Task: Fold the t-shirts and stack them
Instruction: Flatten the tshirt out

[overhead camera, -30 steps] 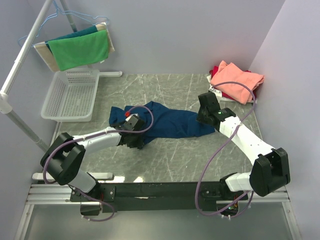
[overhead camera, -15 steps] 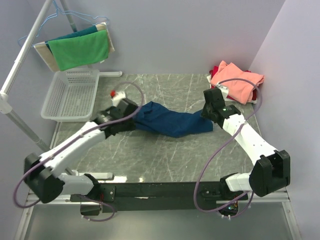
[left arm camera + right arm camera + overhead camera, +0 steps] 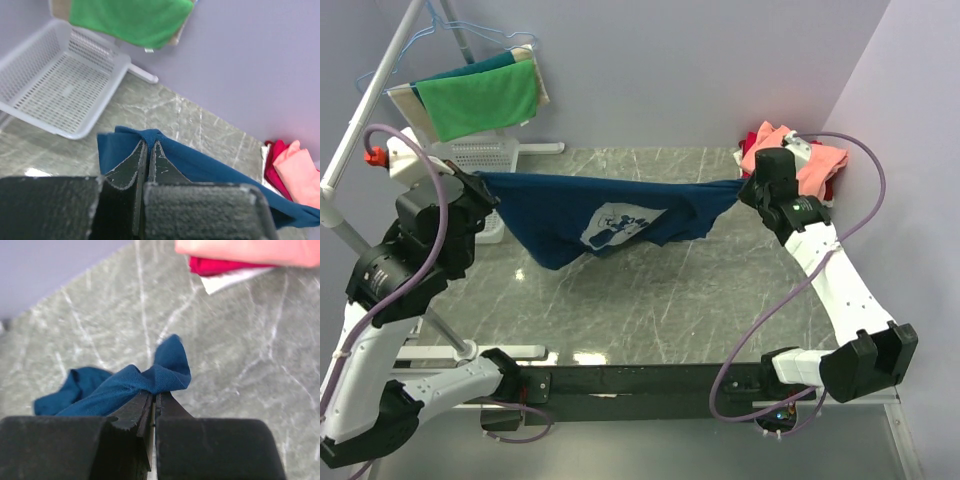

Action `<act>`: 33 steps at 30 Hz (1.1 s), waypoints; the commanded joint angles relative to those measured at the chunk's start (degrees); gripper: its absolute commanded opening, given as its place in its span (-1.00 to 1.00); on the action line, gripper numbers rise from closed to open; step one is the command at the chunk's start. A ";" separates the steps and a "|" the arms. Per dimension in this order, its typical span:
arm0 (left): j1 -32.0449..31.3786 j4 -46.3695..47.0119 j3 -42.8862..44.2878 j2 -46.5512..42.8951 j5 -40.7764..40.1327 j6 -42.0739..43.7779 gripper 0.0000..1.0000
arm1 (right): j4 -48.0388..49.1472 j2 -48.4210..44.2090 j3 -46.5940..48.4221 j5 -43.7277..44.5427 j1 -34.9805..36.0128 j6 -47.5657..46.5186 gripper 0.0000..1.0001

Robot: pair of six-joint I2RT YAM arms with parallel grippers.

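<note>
A navy-blue t-shirt (image 3: pixel 550 215) hangs stretched above the table between both arms, its pale cartoon print (image 3: pixel 616 222) facing up. My left gripper (image 3: pixel 483 180) is shut on the shirt's left end, where the cloth (image 3: pixel 210 170) bunches at the tips of the left gripper (image 3: pixel 149 145). My right gripper (image 3: pixel 740 188) is shut on the right end, with a fold of the shirt (image 3: pixel 145 380) sticking out past the tips of the right gripper (image 3: pixel 154 396). A folded salmon-pink t-shirt (image 3: pixel 815 165) lies on a red one (image 3: pixel 757 137) at the back right corner.
A white mesh basket (image 3: pixel 55 95) stands at the back left, mostly hidden behind my left arm in the top view. A green cloth (image 3: pixel 480 100) hangs on the rack above it, and the rack's pole (image 3: pixel 370 110) slants down the left side. Walls close in behind and right.
Both arms rose and drew apart, the left one swinging far left. The navy shirt went from a crumpled heap on the table to a taut span in the air. The left gripper shut on it.
</note>
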 commanded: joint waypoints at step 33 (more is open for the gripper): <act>5.16 22.19 6.41 2.34 -1.83 18.99 -0.98 | 10.06 -29.02 15.49 -10.62 -0.57 -12.58 -1.00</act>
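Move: Pinched at a corner by each hand, the blue t-shirt hangs between them. Its middle lies about 24 cm to the right of the left hand, 6 cm ahead and 20 cm below. From the lower right hand it lies 25 cm to the left, 7 cm back and only slightly below. The white basket stands roughly 24 cm ahead, 15 cm left and 40 cm below the left hand. The folded stack lies about 17 cm ahead, 13 cm right and 22 cm below the right hand. Lifting its corner of the t-shirt by some 27 cm, the right hand sweeps up and then also back about 14 cm, away from the folded stack, its fingers tilting up by about 45 degrees. The left hand rises more gently, easing forward and then slightly back, with a small roll and upward tip; both keep their pinch. ##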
